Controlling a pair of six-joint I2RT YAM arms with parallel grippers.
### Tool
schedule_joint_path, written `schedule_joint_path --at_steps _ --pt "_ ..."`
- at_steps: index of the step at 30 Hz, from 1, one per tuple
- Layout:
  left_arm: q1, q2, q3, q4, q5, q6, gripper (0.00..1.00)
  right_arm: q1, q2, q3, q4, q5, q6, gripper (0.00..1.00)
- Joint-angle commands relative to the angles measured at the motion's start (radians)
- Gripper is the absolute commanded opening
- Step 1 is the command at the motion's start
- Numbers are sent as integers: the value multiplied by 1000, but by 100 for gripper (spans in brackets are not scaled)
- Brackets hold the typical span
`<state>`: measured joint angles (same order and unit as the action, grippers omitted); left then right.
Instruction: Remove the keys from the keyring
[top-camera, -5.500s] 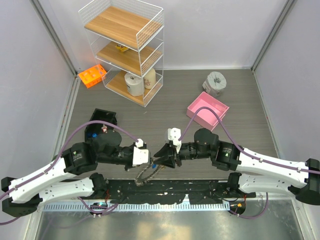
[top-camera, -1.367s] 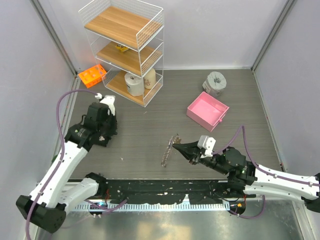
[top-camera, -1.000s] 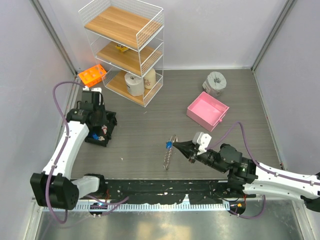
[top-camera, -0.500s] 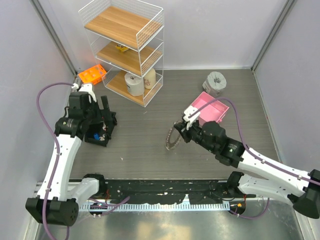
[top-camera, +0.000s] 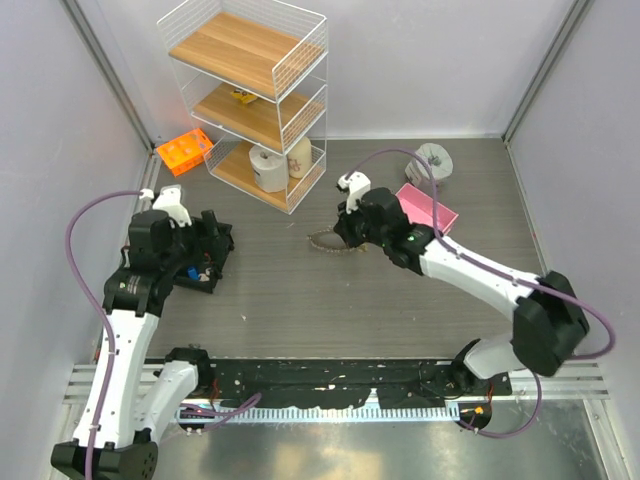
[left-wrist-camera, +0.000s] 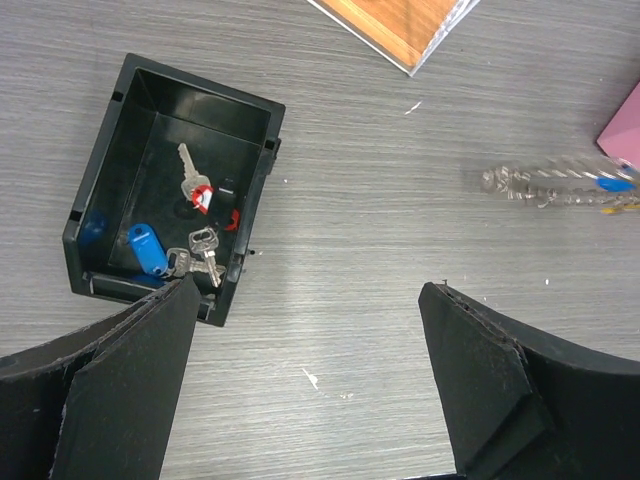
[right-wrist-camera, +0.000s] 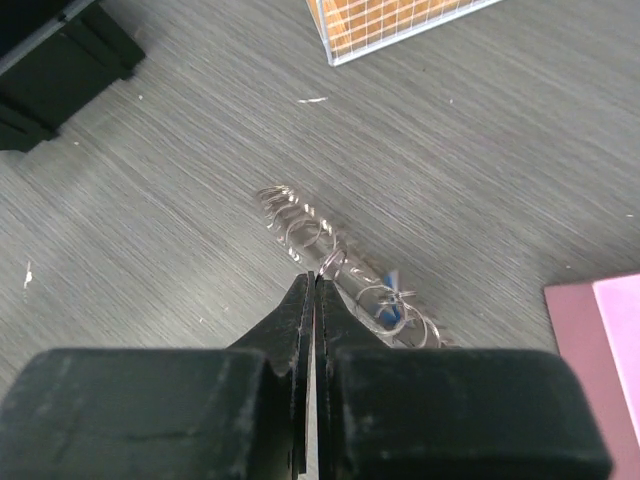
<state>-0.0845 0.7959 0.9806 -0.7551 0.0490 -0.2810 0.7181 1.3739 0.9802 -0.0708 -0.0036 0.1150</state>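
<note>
The keyring (right-wrist-camera: 322, 240) is a silvery loop of linked rings, and my right gripper (right-wrist-camera: 313, 280) is shut on one of its rings. A blue-headed key (right-wrist-camera: 390, 312) still hangs on it. From above, the keyring (top-camera: 325, 241) dangles from the right gripper (top-camera: 345, 232) just over the table between the shelf and the pink box. In the left wrist view the keyring (left-wrist-camera: 550, 185) is a blur at the right. My left gripper (left-wrist-camera: 310, 290) is open and holds nothing. It hovers beside a black box (left-wrist-camera: 105, 170) with several loose keys (left-wrist-camera: 195, 190) in it.
A white wire shelf (top-camera: 250, 95) stands at the back, with an orange rack (top-camera: 184, 152) to its left. The pink box (top-camera: 428, 205) and a grey tape roll (top-camera: 435, 160) are behind the right arm. The black box (top-camera: 195, 258) sits at the left.
The right arm has swung the keyring from the near middle of the table towards the shelf and pink box. The left gripper has opened and moved from the middle of the table over to the black box.
</note>
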Motion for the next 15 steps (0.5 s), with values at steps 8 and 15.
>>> schedule_joint_path --at_steps 8,15 --pt "2 -57 -63 74 78 -14 100 -111 245 288 -50 -87 101 69" --pt "2 -125 -123 147 114 -27 99 -111 -1 210 -43 91 51 95"
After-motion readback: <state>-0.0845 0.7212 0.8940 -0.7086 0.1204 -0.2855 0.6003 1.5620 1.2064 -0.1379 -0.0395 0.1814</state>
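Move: My right hand, shut on the rim of the keyring, hangs it some 12 cm above the table; the bare patch it's bound for lies about 4 cm ahead and 2 cm left. The pink box stands roughly 18 cm to my right and 9 cm farther out, the wire rack's near corner about 11 cm left and 9 cm ahead. From my left hand that patch is around 24 cm right, 6 cm ahead and 17 cm below. I let go of the keyring on the fly: my right hand sweeps forward about 6 cm, over the bare table between the rack and the pink box, first sinking some 2 cm and edging left. As it slows, its shut fingers spread wide, then it lifts about 3 cm and drifts back right by a similar amount, with a slight clockwise turn. ##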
